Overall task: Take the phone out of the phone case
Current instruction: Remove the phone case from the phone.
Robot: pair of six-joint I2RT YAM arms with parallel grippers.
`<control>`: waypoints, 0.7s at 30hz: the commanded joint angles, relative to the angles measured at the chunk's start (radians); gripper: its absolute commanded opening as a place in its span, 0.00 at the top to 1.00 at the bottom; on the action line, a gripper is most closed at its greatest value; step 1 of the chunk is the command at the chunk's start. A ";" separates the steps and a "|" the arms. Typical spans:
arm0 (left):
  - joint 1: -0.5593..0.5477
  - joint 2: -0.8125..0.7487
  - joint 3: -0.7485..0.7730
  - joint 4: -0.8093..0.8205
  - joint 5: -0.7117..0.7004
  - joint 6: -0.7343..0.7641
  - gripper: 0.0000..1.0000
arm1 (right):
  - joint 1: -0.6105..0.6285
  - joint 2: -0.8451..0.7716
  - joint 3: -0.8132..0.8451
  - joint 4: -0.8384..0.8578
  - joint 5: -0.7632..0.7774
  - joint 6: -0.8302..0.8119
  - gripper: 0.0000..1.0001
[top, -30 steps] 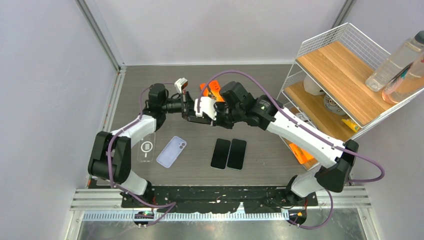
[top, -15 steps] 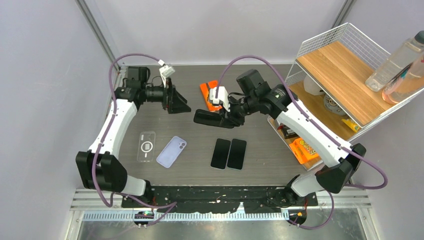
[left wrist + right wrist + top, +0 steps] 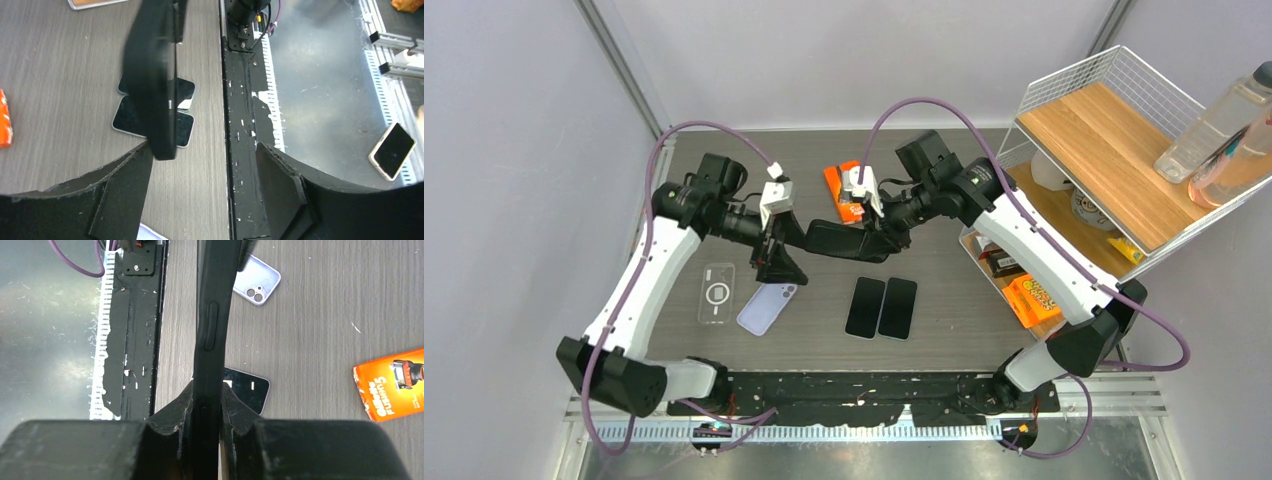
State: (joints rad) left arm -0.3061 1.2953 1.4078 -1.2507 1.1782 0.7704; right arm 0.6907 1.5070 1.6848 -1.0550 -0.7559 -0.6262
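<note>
The phone in its black phone case (image 3: 844, 241) is held in the air over mid-table, and my right gripper (image 3: 879, 232) is shut on its right end. In the right wrist view the cased phone (image 3: 212, 335) runs edge-on, clamped at my right gripper (image 3: 207, 412). My left gripper (image 3: 782, 262) stands open at the phone's left end. In the left wrist view the phone case (image 3: 152, 85) ends just at the left finger (image 3: 120, 195), while the right finger (image 3: 282, 192) stands far off it. The open left gripper (image 3: 200, 185) holds nothing.
Two bare phones (image 3: 865, 307) (image 3: 898, 308) lie side by side under the held one. A lilac case (image 3: 766, 303) and a clear case (image 3: 716, 293) lie to the left. An orange razor box (image 3: 844, 190) lies behind. A wire shelf (image 3: 1064, 90) with bottles (image 3: 1214, 120) stands right.
My left gripper opened and let go of the phone's left end, swung away to the back left, then came back beside that end. The right arm shifted slightly, still gripping.
</note>
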 commanded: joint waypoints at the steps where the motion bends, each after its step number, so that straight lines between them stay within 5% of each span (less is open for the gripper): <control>1: -0.039 -0.086 -0.052 0.176 0.006 -0.119 0.26 | -0.011 -0.015 0.048 0.032 -0.087 0.015 0.95; 16: -0.105 -0.090 -0.116 0.365 -0.031 -0.211 0.68 | -0.032 -0.029 0.025 0.041 -0.147 0.031 0.95; 21: -0.110 -0.087 -0.118 0.385 -0.029 -0.177 0.92 | -0.034 -0.029 0.022 0.031 -0.168 0.026 0.95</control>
State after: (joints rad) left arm -0.4023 1.2091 1.2877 -0.9276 1.1259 0.5621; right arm 0.6651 1.5089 1.6848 -1.0721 -0.8562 -0.6163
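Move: The left hand, empty and wide open, has the cased phone's middle about 9 cm to its right and 2 cm ahead, near its own height. The right hand already grips that phone, whose middle lies some 6 cm to its left. On the table about 25 cm below the left hand, and about level with it fore and aft, the lavender case lies 10 cm left, the nearer black phone 12 cm right and the farther black phone 19 cm right. Rightward, about 2 cm in all, the left hand slides onto the free left end of the cased phone, after first easing back and up by roughly a centimetre and then coming forward and down again. Its fingers close from wide open to nearly shut and pinch that end between the pads, while the right hand keeps its grip on the other end almost in place. ##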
